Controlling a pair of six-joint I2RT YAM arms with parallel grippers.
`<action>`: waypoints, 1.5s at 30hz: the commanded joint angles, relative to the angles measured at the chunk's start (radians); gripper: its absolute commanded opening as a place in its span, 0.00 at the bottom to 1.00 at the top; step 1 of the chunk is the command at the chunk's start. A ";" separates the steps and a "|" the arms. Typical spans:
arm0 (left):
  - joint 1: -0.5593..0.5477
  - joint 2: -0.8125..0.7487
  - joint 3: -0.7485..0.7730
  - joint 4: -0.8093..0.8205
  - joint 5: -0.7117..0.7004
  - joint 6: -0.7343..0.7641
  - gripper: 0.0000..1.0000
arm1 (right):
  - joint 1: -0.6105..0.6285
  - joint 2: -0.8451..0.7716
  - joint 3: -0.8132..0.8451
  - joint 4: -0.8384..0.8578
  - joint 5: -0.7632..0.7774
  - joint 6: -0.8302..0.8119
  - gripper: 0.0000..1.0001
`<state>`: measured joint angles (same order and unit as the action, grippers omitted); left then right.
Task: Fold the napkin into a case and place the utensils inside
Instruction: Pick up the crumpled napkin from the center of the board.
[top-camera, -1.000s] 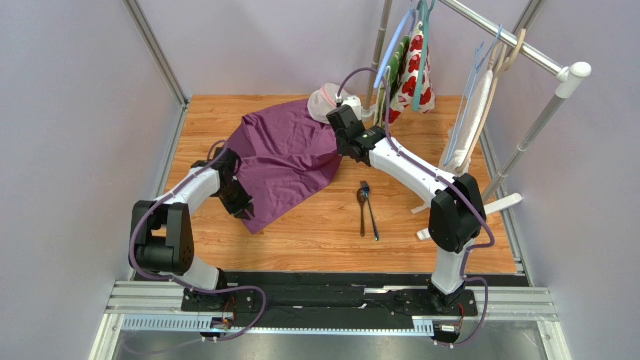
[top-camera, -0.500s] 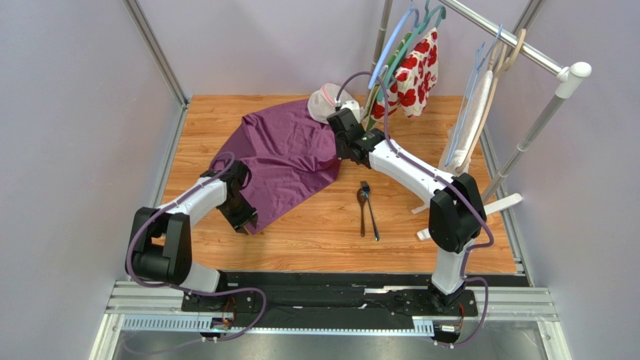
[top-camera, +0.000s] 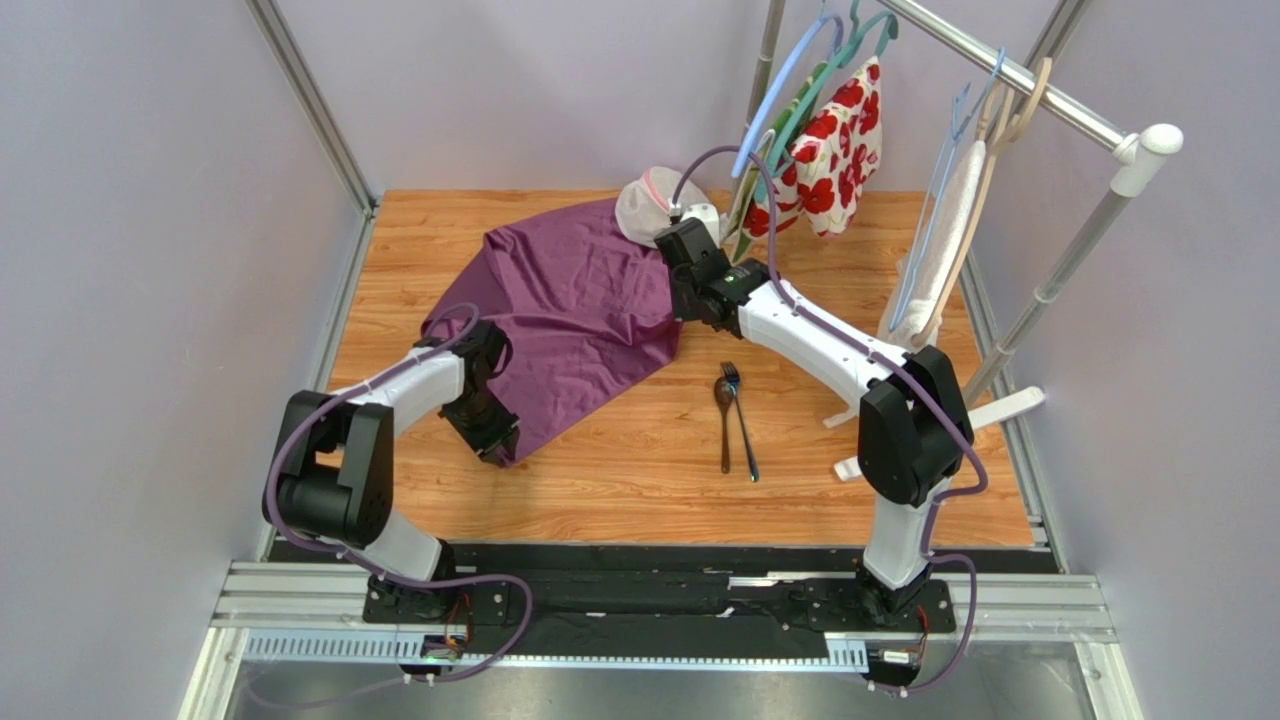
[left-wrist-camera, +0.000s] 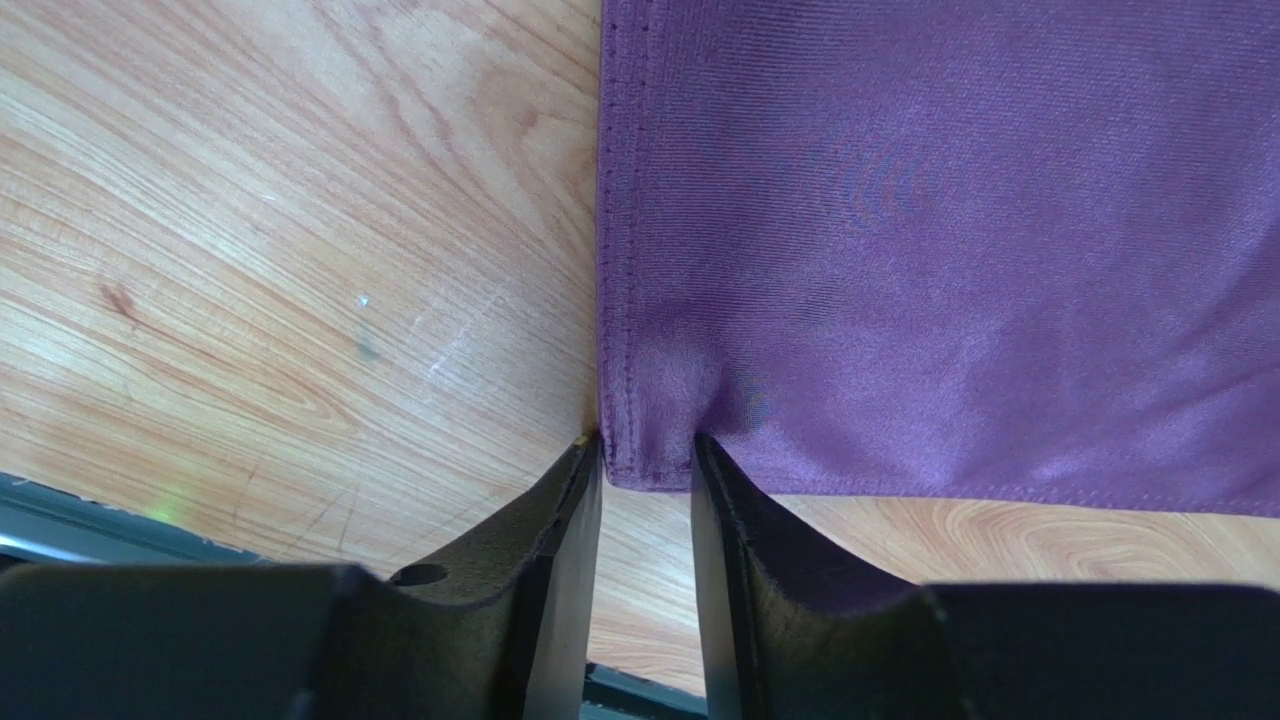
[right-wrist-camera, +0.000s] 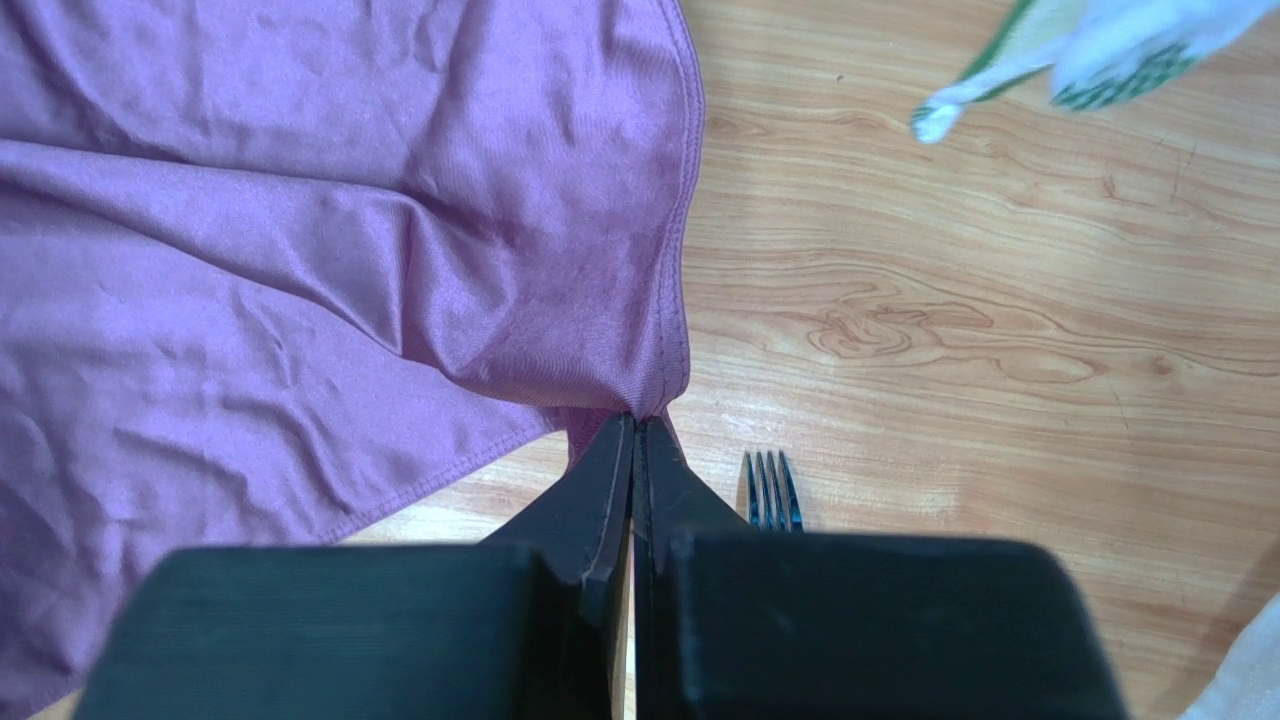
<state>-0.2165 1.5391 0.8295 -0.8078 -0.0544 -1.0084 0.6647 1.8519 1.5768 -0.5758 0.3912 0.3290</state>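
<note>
The dark purple napkin (top-camera: 571, 323) lies spread and wrinkled on the wooden table, unfolded. My left gripper (top-camera: 496, 444) is at its near corner. In the left wrist view the gripper (left-wrist-camera: 643, 477) is open and the hemmed napkin (left-wrist-camera: 932, 255) corner lies loose between the tips. My right gripper (top-camera: 679, 308) is at the cloth's right edge. The right wrist view shows this gripper (right-wrist-camera: 636, 428) shut on the napkin (right-wrist-camera: 301, 270) hem, lifting it a little. The utensils (top-camera: 735, 423), a dark spoon and fork, lie side by side right of the cloth. The fork (right-wrist-camera: 771, 489) tines show beside my right fingers.
A white mesh pouch (top-camera: 649, 207) sits at the napkin's far corner. A clothes rack stands at the back right with hangers, a red-flowered white cloth (top-camera: 836, 143) and a white cloth (top-camera: 944, 248). Metal posts and grey walls close in the table.
My left gripper has slid toward the napkin's near corner and its jaws have parted. The flowered cloth on the rack has swung up and right. The right gripper stays shut on the hem.
</note>
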 joint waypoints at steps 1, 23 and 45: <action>-0.007 0.007 0.011 0.032 -0.030 -0.051 0.29 | 0.007 -0.049 -0.006 0.042 -0.014 0.011 0.00; -0.007 -0.755 0.523 -0.124 -0.466 0.352 0.00 | 0.093 -0.331 0.101 0.082 -0.199 -0.042 0.00; -0.007 -0.815 0.875 -0.071 -0.512 0.527 0.00 | 0.130 -0.502 -0.104 0.205 -0.407 0.009 0.00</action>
<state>-0.2214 0.7200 1.6745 -0.8860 -0.5377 -0.5167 0.7853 1.3556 1.4876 -0.3870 0.0227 0.3397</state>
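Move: The napkin's near corner lies right between the left hand's open fingers, about 1 cm below its point, with the spoon some 36 cm to its right and 5 cm farther out. The right hand already grips the napkin's right edge; from it that corner is about 23 cm back, 28 cm left and 14 cm down. From the right hand, the spoon is 17 cm back, 7 cm right, the fork 17 cm back, 10 cm right, both 15 cm down. Left pinches the corner and swings up about 50 cm, tipping level; right, still gripping, rises back, then dips. ##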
